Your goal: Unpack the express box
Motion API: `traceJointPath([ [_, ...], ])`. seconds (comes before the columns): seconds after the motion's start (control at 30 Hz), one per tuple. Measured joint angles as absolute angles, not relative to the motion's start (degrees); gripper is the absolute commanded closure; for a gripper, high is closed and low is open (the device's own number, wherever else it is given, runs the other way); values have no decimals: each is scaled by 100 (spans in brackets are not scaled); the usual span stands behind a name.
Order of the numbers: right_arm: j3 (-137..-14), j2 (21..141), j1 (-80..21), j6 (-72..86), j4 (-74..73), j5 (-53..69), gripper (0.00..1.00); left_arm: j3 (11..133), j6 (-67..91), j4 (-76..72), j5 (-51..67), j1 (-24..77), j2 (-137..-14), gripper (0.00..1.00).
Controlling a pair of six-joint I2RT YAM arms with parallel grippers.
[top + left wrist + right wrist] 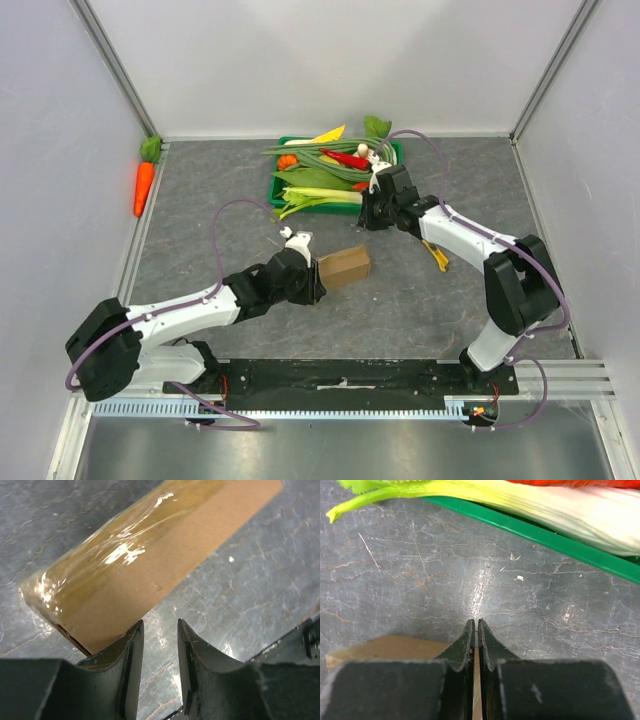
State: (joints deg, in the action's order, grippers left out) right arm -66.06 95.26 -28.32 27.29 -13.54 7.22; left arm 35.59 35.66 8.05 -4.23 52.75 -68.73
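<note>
The express box [345, 266] is a small brown carton lying mid-table, with clear tape shining along its top [150, 555]. My left gripper [316, 280] sits at the box's left end. In the left wrist view its jaws [160, 626] stand a narrow gap apart over bare table, and the left fingertip [136, 630] is right at the carton's edge. My right gripper [372, 216] hangs between the box and the tray, its fingers [476, 624] shut together on nothing. A corner of the box [385, 647] shows beneath it.
A green tray [283, 185] heaped with vegetables stands at the back centre; its rim [545, 537] and a leek [570, 505] are just beyond my right fingers. A carrot [144, 185] lies by the left wall. A small yellow object [437, 257] lies under my right arm.
</note>
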Motion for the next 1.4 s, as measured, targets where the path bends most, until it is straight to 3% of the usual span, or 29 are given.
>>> traceJointPath([
  [0.23, -6565, 9594, -2917, 2591, -1732, 934, 91, 3859, 4399, 1096, -1330, 5271, -7507, 62],
  [0.4, -5780, 8868, -3037, 2650, -1929, 1188, 91, 4226, 4473, 1219, -1441, 5087, -7891, 62],
  [0.7, -5000, 7489, -3321, 3055, -2119, 1450, 90, 4014, 4654, 478, -694, 4283, -7929, 61],
  [1.1, -5470, 8796, -3341, 3350, -1767, 1186, 91, 3966, 5186, 381, -117, 4091, -8593, 62],
  [1.4, -5164, 8241, -3507, 3542, -1406, 1376, 92, 3970, 5002, -882, 1083, 4058, -9343, 62],
])
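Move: The cardboard box lies roughly 6 cm ahead of the left hand and 4 cm to its right, its middle some 4 cm lower, long sides running mostly left to right. From the right hand it is about 10 cm back, 6 cm left and 6 cm below. The vegetable crate's middle is roughly 15 cm ahead of the right hand and 7 cm left; the yellow cutter lies some 16 cm to its right and 4 cm back, both lower. Forward some 7 cm goes the left hand, part-open, from the box's near left corner, turning 20 degrees counter-clockwise, then it sinks and finally shifts about 4 cm right against the long side. Meanwhile the right hand, fingers shut, sweeps back about 12 cm past the crate-side of the box, returns forward and down a little, then draws slightly back while rising, ending at the box's right side. ##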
